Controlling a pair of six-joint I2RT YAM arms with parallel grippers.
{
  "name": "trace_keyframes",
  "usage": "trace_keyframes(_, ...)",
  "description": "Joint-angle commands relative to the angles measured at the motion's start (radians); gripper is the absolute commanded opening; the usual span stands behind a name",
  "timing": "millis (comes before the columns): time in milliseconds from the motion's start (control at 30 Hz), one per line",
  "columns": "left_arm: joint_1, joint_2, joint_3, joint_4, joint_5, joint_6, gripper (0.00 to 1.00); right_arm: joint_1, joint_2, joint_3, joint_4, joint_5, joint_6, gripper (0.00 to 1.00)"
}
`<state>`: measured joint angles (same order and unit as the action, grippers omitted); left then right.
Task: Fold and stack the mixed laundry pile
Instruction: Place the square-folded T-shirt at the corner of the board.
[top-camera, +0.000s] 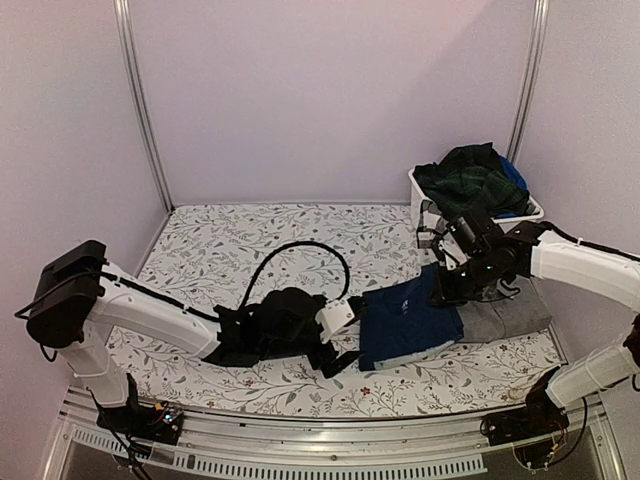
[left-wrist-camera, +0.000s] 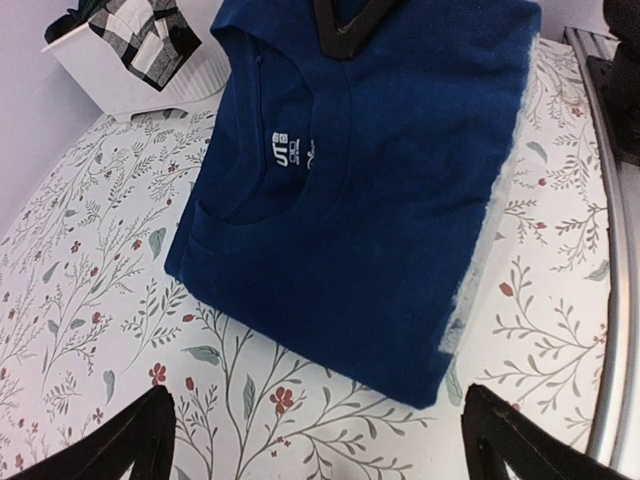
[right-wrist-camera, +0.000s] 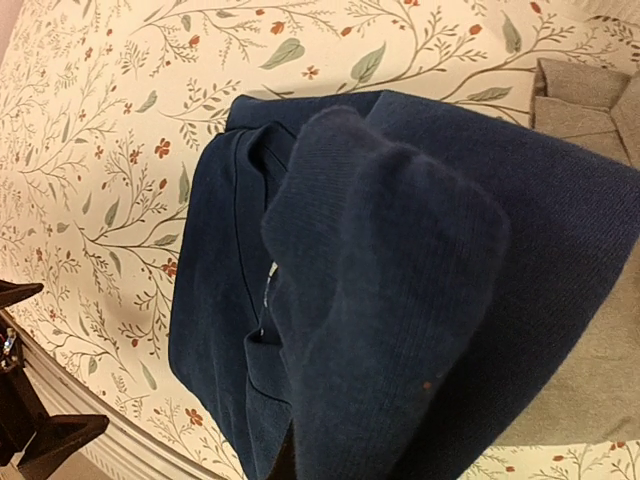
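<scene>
A folded navy blue garment (top-camera: 408, 322) (left-wrist-camera: 370, 190) (right-wrist-camera: 230, 260) lies at the table's front right, overlapping a folded grey garment (top-camera: 512, 315) (right-wrist-camera: 585, 100). My left gripper (top-camera: 352, 330) (left-wrist-camera: 320, 440) stands wide open just off the navy garment's left edge, with only tablecloth between its fingertips (left-wrist-camera: 130, 440). My right gripper (top-camera: 442, 290) sits at the navy garment's far right edge, shut on a bunched fold of it. That fold fills the right wrist view and hides the fingers. A dark green plaid garment (top-camera: 470, 178) is heaped in the bin.
The white plastic bin (top-camera: 417, 200) (left-wrist-camera: 140, 80) stands at the back right. A floral tablecloth (top-camera: 250, 240) covers the table. A metal rail (top-camera: 330, 440) (left-wrist-camera: 615, 250) runs along the near edge. A black cable (top-camera: 300, 250) loops over the table's middle.
</scene>
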<state>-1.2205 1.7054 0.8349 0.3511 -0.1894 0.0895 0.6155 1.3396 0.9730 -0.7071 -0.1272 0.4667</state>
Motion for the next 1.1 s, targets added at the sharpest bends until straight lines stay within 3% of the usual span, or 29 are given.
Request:
trace_keyframes(0,0.031,-0.007,-0.019,0.033,0.04,0.011,1.0,-0.029,-0.054,0.081,-0.15,0.149,-0.059,0.0)
trace_keyframes(233,0.051,-0.044,-0.051,0.042,0.059,-0.007,1.0,-0.057,-0.074,0.185,-0.274,0.247,-0.115,0.0)
trace_keyframes(733,0.053,-0.115,-0.081,0.026,0.034,-0.011,1.0,-0.075,-0.041,0.324,-0.391,0.217,-0.246,0.0)
trace_keyframes(1067,0.055,-0.152,-0.107,0.008,0.023,-0.016,1.0,-0.094,0.022,0.449,-0.452,0.28,-0.308,0.0)
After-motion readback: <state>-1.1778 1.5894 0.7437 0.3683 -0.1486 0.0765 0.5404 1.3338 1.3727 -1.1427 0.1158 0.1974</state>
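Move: The right hand, about 10 cm above the table, already holds the navy T-shirt, whose middle hangs some 6 cm to its left, 4 cm back and 7 cm lower. The grey folded shirt at the board's right corner lies about 18 cm right, 6 cm ahead and 10 cm below; the laundry bin stands some 28 cm ahead and 19 cm right. From the left hand the grey shirt is roughly 36 cm right and 12 cm ahead. Keeping its shut-fingered pinch on the navy T-shirt, the right hand carries it up about 10 cm and right some 6 cm towards the grey shirt's side, the rightward travel fading while it climbs on with a little forward drift, fingers swinging some 20 degrees from pointing leftward. The left hand, still wide open, dips slightly, then backs off left and up a couple of centimetres. ##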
